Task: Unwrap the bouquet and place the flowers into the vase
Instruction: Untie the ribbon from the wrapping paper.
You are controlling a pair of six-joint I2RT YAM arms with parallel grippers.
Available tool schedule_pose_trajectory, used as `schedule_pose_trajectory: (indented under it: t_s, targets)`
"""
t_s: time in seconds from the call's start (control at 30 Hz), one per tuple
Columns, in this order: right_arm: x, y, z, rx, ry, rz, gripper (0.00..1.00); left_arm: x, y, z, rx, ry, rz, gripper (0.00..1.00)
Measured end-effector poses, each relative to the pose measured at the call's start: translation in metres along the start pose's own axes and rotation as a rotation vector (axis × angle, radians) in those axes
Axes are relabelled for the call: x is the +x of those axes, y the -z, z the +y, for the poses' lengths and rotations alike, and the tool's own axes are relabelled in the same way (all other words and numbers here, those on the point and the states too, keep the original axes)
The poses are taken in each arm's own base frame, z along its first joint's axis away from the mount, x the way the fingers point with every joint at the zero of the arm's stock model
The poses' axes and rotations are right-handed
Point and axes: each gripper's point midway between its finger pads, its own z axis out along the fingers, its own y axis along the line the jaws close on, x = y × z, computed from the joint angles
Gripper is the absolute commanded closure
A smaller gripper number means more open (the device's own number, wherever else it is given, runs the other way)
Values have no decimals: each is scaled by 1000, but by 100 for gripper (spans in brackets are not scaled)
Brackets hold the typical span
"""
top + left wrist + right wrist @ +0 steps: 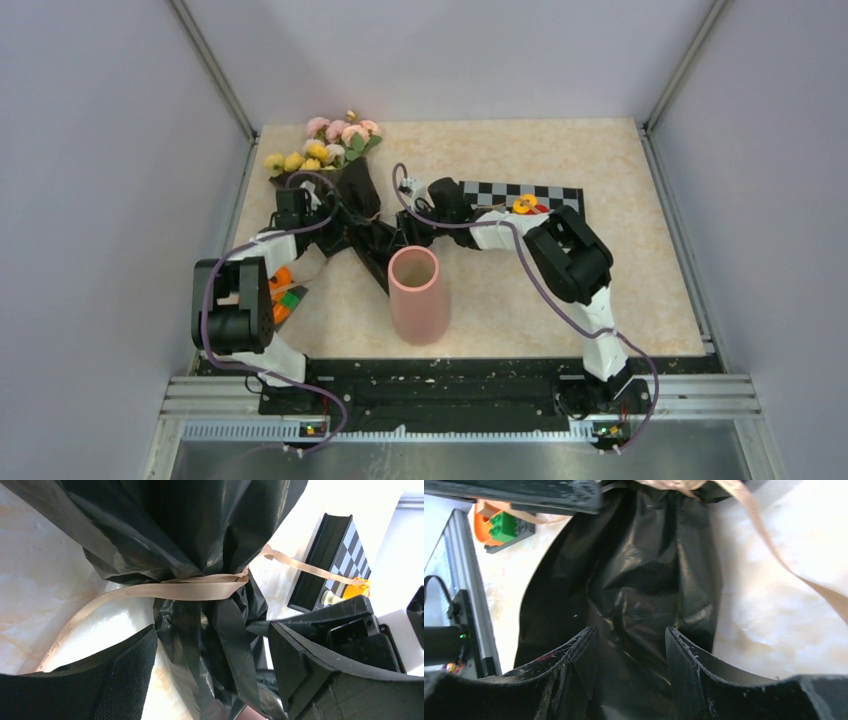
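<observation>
The bouquet lies at the back left of the table, its flowers [325,145] pink, peach and yellow at the far end. Its black wrapping [362,205] narrows to a tail pointing at the pink vase [418,295], which stands upright near the front middle. A tan ribbon [190,587] is still tied round the neck of the wrapping [200,530]. My left gripper [212,652] stands open astride the tail just below the tie. My right gripper [630,645] is open too, with the crinkled wrapping [644,580] between its fingers. A loose ribbon end [774,545] trails over the table.
A black checkerboard box [525,195] with small yellow and red blocks [525,206] sits behind the right arm. Orange and green blocks [283,295] lie by the left arm's elbow. Grey walls close in the table on three sides.
</observation>
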Motion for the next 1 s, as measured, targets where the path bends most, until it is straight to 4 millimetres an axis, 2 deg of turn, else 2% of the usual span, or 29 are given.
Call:
schedule_pose_trajectory:
  t_s: [0.13,0.3,0.47,0.67,1.0]
  targets:
    - [8,-6,22,-58,1,27,48,8,-2,8,-1,8,5,20]
    - [16,-12,44,-121,-4,55,49,27,-3,27,-40,30,36,48]
    - [19,-12,46,-126,-4,64,47,35,3,33,-51,22,32,78]
    - [13,-13,42,-95,15,63,46,32,15,33,-77,-42,3,100]
    - [-28,-10,44,-95,87,-12,45,37,24,38,-79,-209,28,100]
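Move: The gathered neck of the wrapping paper, just below the ribbon, lies under the open left fingers, about 3 cm right, 1 back and 4 below; the ribbon's knot is 3 cm ahead, 4 right and 4 below. The flowers stand some 18 cm ahead and 2 left, 4 lower. From the right hand the same neck is roughly 4 cm ahead, 6 left and 3 below, while the vase's middle is about 20 back, 5 right and 6 higher. The paper's neck just tailward of the ribbon gets pinched by the left hand, which sinks about 3 cm while drawing back 5, shuts its wide-open fingers fully, and rolls its left side up some 10 degrees. The right hand, half open throughout, sweeps back 4–5 cm and a little left over the paper's tail, then turns forward and lifts clear by about 4 cm. ##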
